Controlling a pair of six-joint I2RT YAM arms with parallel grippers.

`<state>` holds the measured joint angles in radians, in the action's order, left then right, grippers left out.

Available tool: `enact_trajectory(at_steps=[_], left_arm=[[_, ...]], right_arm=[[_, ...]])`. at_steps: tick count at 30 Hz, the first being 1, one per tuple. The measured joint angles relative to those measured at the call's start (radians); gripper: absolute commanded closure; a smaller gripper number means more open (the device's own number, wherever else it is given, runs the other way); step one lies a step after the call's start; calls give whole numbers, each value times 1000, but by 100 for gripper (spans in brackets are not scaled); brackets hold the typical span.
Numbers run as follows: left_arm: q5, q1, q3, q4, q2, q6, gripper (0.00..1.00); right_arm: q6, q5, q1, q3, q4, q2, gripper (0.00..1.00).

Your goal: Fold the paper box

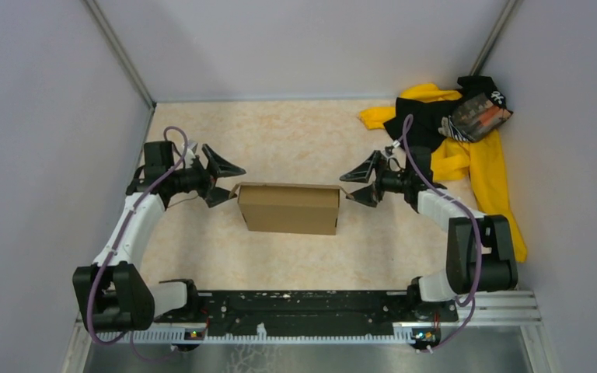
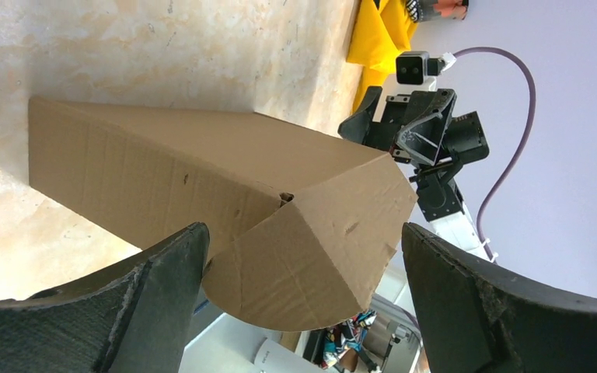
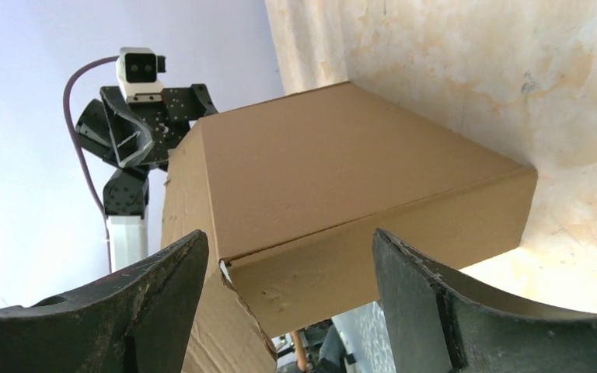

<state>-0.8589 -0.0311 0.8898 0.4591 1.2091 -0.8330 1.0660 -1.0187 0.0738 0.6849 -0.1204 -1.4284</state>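
The paper box (image 1: 289,208) is plain brown cardboard, partly folded into a shallow box lying at the table's middle. My left gripper (image 1: 229,183) stands open just off its left end. In the left wrist view a rounded end flap (image 2: 311,256) sticks out between the wide-apart fingers (image 2: 163,287) without touching either. My right gripper (image 1: 350,186) is open at the box's right end. In the right wrist view the box's end corner (image 3: 280,280) sits in the gap of the right gripper (image 3: 289,237), and neither pad touches it.
A yellow-and-black cloth pile (image 1: 459,132) lies at the back right, behind the right arm. Grey walls (image 1: 47,116) close in the table on three sides. A black rail (image 1: 303,307) with the arm bases runs along the near edge.
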Motion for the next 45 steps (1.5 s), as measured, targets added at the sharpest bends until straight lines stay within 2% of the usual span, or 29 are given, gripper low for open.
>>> enact_trajectory(at_steps=[7, 12, 17, 20, 24, 28, 31, 38, 45], left_arm=[[5, -51, 19, 26, -1, 26, 1], [7, -86, 50, 31, -15, 43, 1], [19, -101, 65, 34, -31, 50, 1], [23, -106, 72, 43, -42, 68, 1], [46, -111, 84, 58, -64, 103, 1], [50, -112, 83, 66, -108, 129, 1], [50, -112, 82, 69, -126, 141, 1], [45, -112, 65, 74, -129, 165, 1], [42, -115, 53, 74, -128, 181, 1]], right_arm=[[-69, 19, -78, 45, 62, 0, 22], [-167, 66, -125, 114, 103, 23, 17], [-416, 100, -108, 263, 219, 105, 16], [-640, 136, -37, 374, 295, 164, 9], [-962, 208, 163, 468, 386, 235, 6], [-1258, 283, 344, 591, 566, 203, 3], [-1432, 335, 399, 626, 668, 164, 1], [-1653, 402, 456, 624, 815, 122, 1], [-1714, 404, 509, 625, 888, 90, 1]])
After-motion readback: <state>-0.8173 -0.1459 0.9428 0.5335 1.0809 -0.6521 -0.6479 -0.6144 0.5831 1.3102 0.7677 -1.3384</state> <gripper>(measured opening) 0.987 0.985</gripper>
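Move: The box stands on its long edge between the open hands. Its top right end is about 3 cm back, 4 cm left and 2 cm below the right hand, and the right flap sits almost at that hand, 1 cm back and 2 cm down. For the left hand, the box's middle is about 14 cm right, 4 cm back and 12 cm down, with the left flap 1 cm back and 3 cm below. Right hand arcs 16 cm up, sinks 8 over box's right end, fingers swinging down; left hand backs off. ##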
